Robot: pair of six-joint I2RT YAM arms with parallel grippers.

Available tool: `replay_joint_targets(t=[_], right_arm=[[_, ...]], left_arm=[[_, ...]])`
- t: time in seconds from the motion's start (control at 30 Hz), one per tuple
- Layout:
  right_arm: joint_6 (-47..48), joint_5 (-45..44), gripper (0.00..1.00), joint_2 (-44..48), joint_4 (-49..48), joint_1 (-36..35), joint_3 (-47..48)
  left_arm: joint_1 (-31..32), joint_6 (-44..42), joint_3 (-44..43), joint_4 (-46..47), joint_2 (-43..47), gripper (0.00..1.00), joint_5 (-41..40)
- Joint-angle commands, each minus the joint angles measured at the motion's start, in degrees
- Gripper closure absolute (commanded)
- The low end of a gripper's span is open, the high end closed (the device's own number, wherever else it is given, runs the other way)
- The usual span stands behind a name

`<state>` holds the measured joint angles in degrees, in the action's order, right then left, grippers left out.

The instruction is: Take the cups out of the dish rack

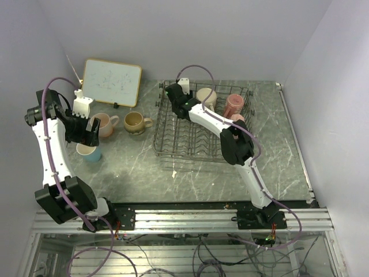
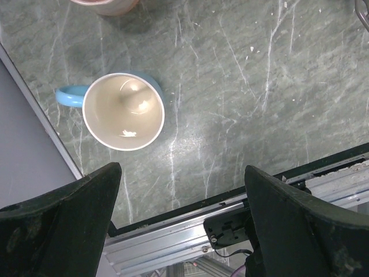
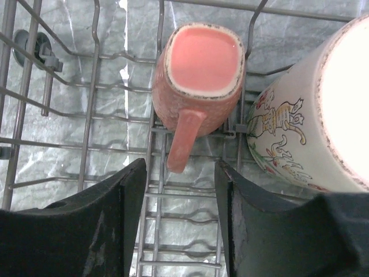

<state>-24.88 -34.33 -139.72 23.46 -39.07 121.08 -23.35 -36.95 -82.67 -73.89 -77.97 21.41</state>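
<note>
The dish rack [image 1: 173,144] stands mid-table, and my right gripper [image 1: 176,99] reaches into its far left corner. In the right wrist view a salmon cup [image 3: 199,75] sits bottom-up on the rack wires [image 3: 86,138]. Its handle [image 3: 183,144] points into the gap of the right gripper [image 3: 180,179], whose jaws stand apart and touch nothing. A cream cup with painted figures [image 3: 300,121] sits just to the right. A ribbed pink cup [image 1: 233,105] is also in the rack. My left gripper [image 2: 181,168] hangs wide open above the table, near a light blue cup [image 2: 123,111].
A pink cup [image 1: 104,124] and a tan cup [image 1: 135,122] stand on the table left of the rack, beyond the light blue cup [image 1: 88,152]. A wood-framed whiteboard [image 1: 111,82] leans at the back left. The aluminium rail [image 2: 190,236] runs along the near edge.
</note>
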Motion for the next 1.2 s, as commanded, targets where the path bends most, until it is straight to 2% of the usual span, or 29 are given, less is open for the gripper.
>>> replay_joint_targets(t=[0.0, 0.2, 0.53, 0.87, 1.17], right_arm=[[2.0, -2.7, 0.52, -1.7, -3.3, 0.5, 1.8], [3.6, -3.0, 0.60, -2.7, -4.4, 0.7, 2.0], [4.0, -1.6, 0.64, -4.1, -4.5, 1.6, 2.8], [8.1, 0.1, 1.00, -1.9, -6.7, 1.6, 2.5], [10.5, 2.0, 1.00, 7.0, -11.2, 1.6, -3.1]], left_arm=[[0.4, -0.7, 0.7, 0.0, 1.5, 0.01, 1.3], [0.4, -0.6, 0.6, -0.3, 1.8, 0.01, 2.2], [0.4, -0.7, -0.5, -1.2, 2.7, 0.01, 2.4], [0.4, 0.0, -0.4, -1.3, 3.3, 0.01, 4.4], [0.5, -0.2, -1.1, -1.5, 3.3, 0.01, 7.6]])
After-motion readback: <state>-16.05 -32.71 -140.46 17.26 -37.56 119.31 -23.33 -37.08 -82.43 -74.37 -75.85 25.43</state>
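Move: The small red cup, its handle towards the robot, has its middle about 6 cm ahead of the right gripper, 1 cm to its right and 2 cm below. The big cream cup stands about 8 cm to the right of the red cup and level with it; the dark-pink cup is some 20 cm right of the gripper and 5 cm ahead. From the left gripper the red cup lies roughly 31 cm ahead, 37 cm right and 15 cm below. Bring the half-open right gripper about 2 cm forward and 1 cm right towards the small red cup, dipping some 2 cm on the way so the handle comes between the fingers. Close them to pinch the handle, then ease up about 1 cm with the grip kept and the wrist nearly steady. ##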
